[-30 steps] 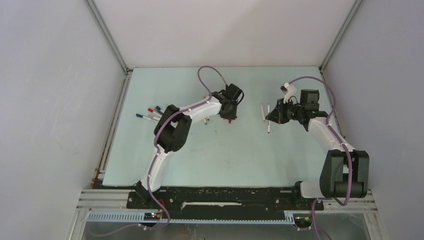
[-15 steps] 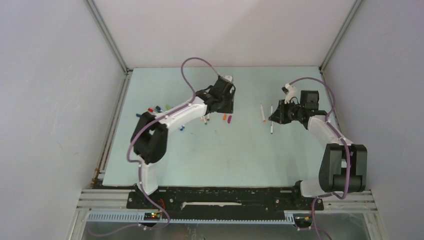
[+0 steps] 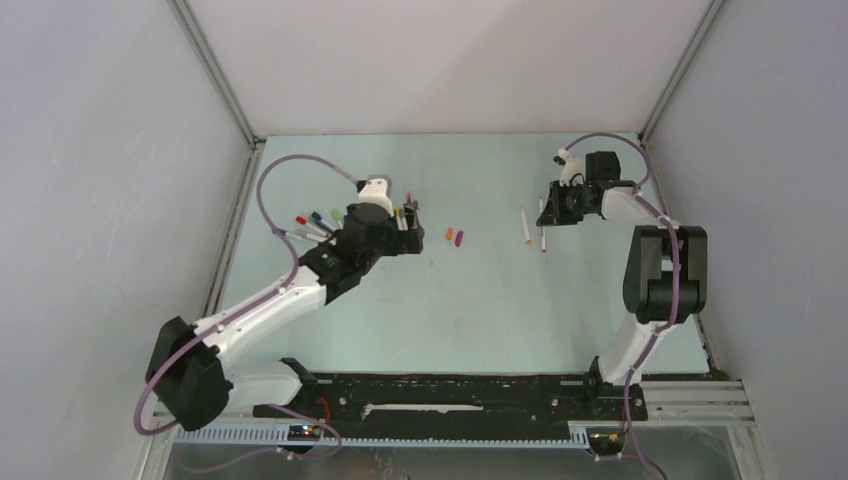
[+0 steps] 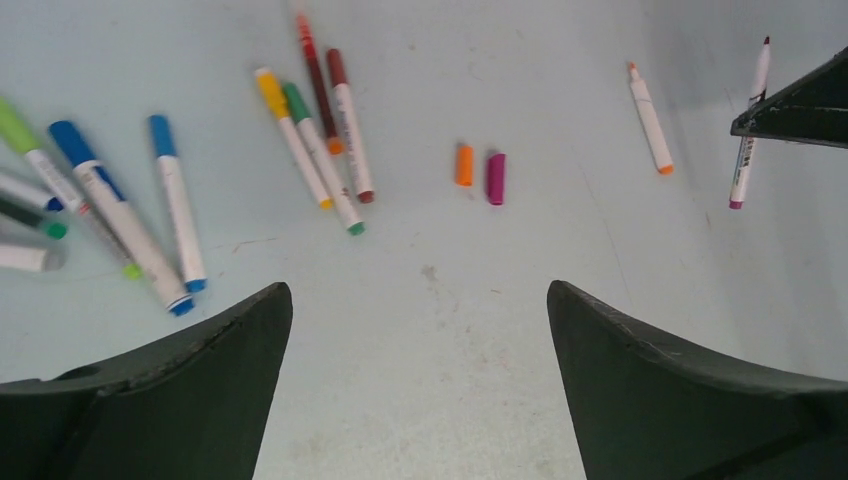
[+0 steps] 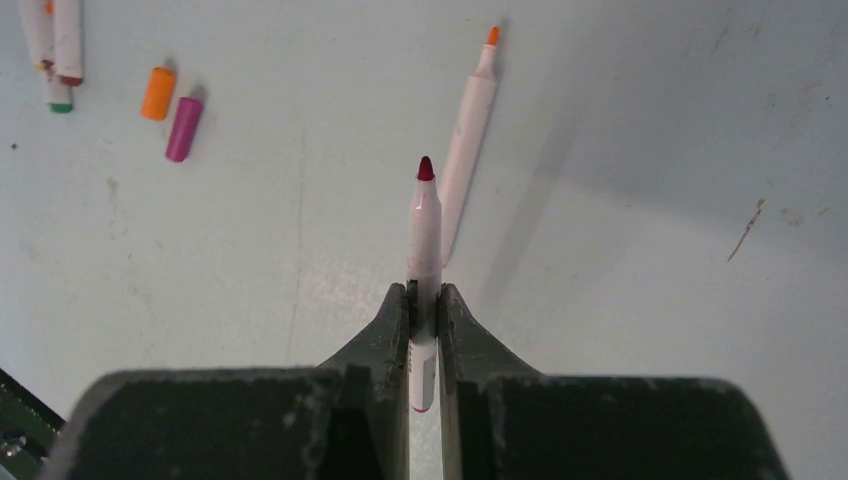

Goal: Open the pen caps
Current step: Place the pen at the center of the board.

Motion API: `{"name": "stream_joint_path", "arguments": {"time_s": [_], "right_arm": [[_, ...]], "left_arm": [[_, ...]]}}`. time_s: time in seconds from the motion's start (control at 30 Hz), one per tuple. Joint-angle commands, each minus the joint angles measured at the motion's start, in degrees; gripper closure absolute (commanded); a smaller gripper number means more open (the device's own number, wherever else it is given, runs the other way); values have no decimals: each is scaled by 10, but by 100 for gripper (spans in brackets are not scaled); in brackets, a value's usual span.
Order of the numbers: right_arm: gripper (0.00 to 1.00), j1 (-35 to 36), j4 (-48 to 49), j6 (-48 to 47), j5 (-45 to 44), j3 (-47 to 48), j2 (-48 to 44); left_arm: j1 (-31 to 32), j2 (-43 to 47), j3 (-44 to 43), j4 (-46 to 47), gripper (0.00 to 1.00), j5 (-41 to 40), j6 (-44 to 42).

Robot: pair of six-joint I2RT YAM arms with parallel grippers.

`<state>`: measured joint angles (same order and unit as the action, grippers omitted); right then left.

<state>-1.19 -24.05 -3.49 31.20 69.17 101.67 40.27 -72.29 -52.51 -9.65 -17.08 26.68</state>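
Note:
Two loose pen caps, one orange [image 4: 464,165] and one purple [image 4: 496,178], lie side by side on the table; they also show in the top view [image 3: 449,234] and the right wrist view [image 5: 157,93]. My left gripper [image 4: 418,290] is open and empty, short of the caps. Several capped pens [image 4: 320,140] lie to its left. My right gripper [image 5: 424,300] is shut on an uncapped pen [image 5: 424,230] with a dark red tip, near the table's far right [image 3: 548,212]. An uncapped orange-tipped pen [image 5: 465,130] lies beside it.
More capped pens, blue and green [image 4: 120,215], lie at the far left of the group. The enclosure's grey walls stand close to the right arm [image 3: 640,215], and the table's left edge [image 3: 235,240] runs near the pen group.
My left arm has swung back to the left, away from the two caps, which now lie uncovered. My right gripper has drawn back toward the far right with the pen.

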Motion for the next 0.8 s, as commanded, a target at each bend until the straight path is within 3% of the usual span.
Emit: {"name": "stream_joint_path", "arguments": {"time_s": [0.0,0.17,0.4,0.77], "right_arm": [[91,-3,-47,-2,-20,67,57],[88,-9,-72,4,-13,114,118],[82,-19,-114,16,7,184,185],[67,-34,-117,21,36,185,182]], "left_arm": [[-31,61,73,58,0,-18,18],[-63,88,131,85,0,27,46],[-64,93,147,94,0,36,52],[-74,53,146,130,0,86,85]]}}
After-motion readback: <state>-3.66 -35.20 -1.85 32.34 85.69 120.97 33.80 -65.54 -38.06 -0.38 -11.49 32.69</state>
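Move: The right hand already holds the uncapped purple pen, tip forward; the bare spot for it lies about 3 cm ahead, 1 cm left and 7 cm below. The uncapped orange pen lies 4 cm ahead, 2 cm left, the purple cap level and 20 cm left, the orange cap 1 cm ahead and 23 cm left, all 7 cm below. From the empty left hand, the green-capped pen is some 11 cm ahead, 2 cm left and 17 cm below; the yellow-capped pen 13 cm ahead, 3 cm left, and the dark-red-capped pen 13 cm ahead, 1 cm right, both equally low. The right hand lowers the purple pen about 5.5 cm while reaching some 3 cm forward, its fingers tipping roughly 15 degrees further down, to lay the pen along the right side of the orange pen, then opens to about a third and lets go, staying low over it. Meanwhile the left hand, fingers wide open and empty, swings about 5 cm left and sinks roughly 4 cm towards the capped pens, then eases a little back to the right without touching any. ##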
